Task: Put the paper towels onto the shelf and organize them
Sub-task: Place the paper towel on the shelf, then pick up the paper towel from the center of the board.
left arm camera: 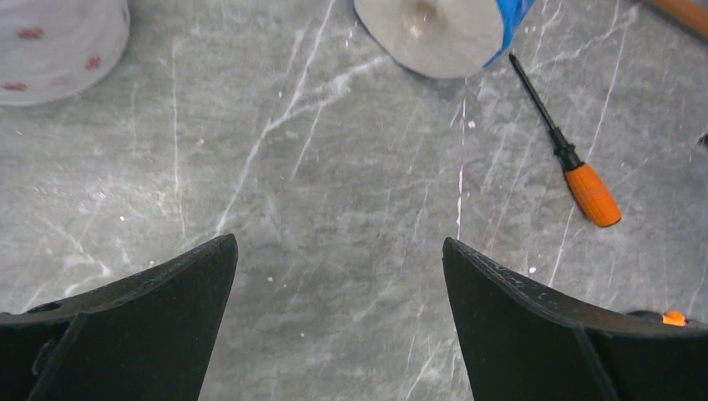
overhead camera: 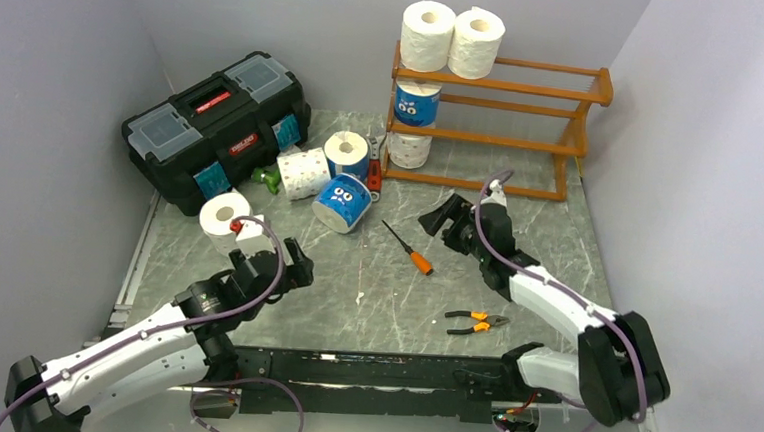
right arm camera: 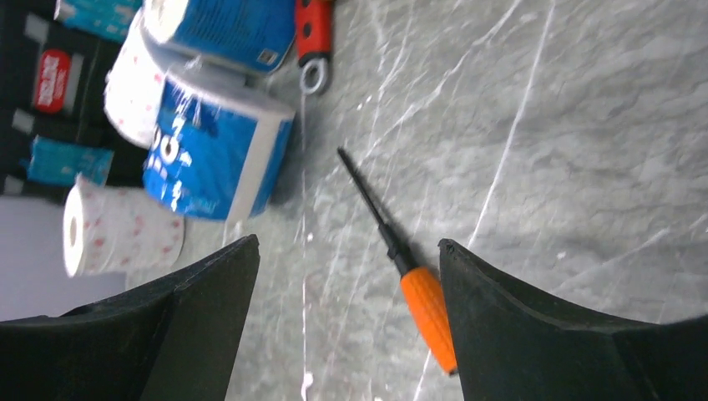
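The shelf stands at the back right. Two white paper towels sit on its top tier, a blue one on the middle tier and a white one on the bottom. Several more rolls lie on the table: a blue one on its side, an upright blue one, a dotted white one and a white one. My left gripper is open, empty, just right of that white roll. My right gripper is open, empty, in front of the shelf.
A black toolbox sits at the back left. An orange-handled screwdriver lies mid-table between the arms. Pliers lie near the front edge. A red-handled tool lies beside the shelf's left leg.
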`<state>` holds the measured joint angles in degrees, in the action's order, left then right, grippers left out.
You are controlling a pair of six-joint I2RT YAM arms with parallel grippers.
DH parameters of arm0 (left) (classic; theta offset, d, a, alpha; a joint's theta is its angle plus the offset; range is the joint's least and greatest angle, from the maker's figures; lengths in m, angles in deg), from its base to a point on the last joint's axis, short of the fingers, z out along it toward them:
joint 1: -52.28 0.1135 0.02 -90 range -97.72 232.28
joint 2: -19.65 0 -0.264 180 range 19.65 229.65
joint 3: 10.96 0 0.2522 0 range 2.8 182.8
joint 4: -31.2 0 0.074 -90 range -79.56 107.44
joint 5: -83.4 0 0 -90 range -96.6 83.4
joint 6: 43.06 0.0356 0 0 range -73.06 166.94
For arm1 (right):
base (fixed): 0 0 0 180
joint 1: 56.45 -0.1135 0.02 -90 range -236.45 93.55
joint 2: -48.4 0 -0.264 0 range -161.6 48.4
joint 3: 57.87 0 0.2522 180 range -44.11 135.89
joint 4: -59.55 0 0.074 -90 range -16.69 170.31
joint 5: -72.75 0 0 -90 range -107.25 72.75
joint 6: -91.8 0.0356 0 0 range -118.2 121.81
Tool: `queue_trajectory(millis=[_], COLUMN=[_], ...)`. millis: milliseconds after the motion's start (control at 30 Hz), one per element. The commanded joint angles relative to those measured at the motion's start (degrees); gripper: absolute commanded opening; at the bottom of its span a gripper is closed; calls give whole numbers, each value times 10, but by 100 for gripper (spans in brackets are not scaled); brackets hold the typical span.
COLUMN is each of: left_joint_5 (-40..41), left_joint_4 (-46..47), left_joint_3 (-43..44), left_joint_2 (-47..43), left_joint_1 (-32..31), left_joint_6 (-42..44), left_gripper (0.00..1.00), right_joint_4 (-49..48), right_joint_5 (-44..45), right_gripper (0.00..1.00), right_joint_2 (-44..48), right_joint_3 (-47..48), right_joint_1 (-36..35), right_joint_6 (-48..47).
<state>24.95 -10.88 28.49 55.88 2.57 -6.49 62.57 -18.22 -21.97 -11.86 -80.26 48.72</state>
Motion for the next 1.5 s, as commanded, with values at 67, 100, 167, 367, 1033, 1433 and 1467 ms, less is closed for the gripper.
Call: queue_trajectory(millis=[67,100,167,367,1033,1433,1467], left_joint_5=[68,62,54,-42,-210,-246,-245], left_joint_4=[26,15,-35,-135,-186,-127,-127], left_joint_3=[71,88,137,209,218,243,247], left_joint_2=[-1,10,46,114,160,247,253], left_joint_1=[17,27,63,251,621,637,637], left_joint_6=[63,79,81,69,21,12,11], left_gripper=[99,99,99,99,99,98,98], right_joint_4=[-71,-76,-72,-72,-65,-73,-71], right_joint_5=[-119,-128,-138,-169,-196,-187,-185], right_gripper=[81,81,81,80,80,79,79], right_joint_2=[82,88,96,105,150,156,157], right_joint_3=[-88,-97,-105,-120,-140,-148,-148], right_joint_1=[1,1,1,1,1,1,1], right_joint_6=[-18,-21,-26,-25,-38,-36,-36])
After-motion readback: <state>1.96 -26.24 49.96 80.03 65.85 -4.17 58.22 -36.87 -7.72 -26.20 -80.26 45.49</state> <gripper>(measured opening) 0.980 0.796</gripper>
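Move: The leftmost standing paper towel is about 15 cm left of the left hand, 9 cm ahead and 6 cm below. From that hand, the flowered roll on its side lies some 18 cm ahead and 1 cm left, the blue roll 12 cm ahead and 7 cm right. From the right hand, the standing paper towel is roughly 40 cm left, 3 cm back and 7 cm below. Open left hand rises, swings about 19 cm left turning counter-clockwise, down beside the paper towel; right backs 8 cm. ##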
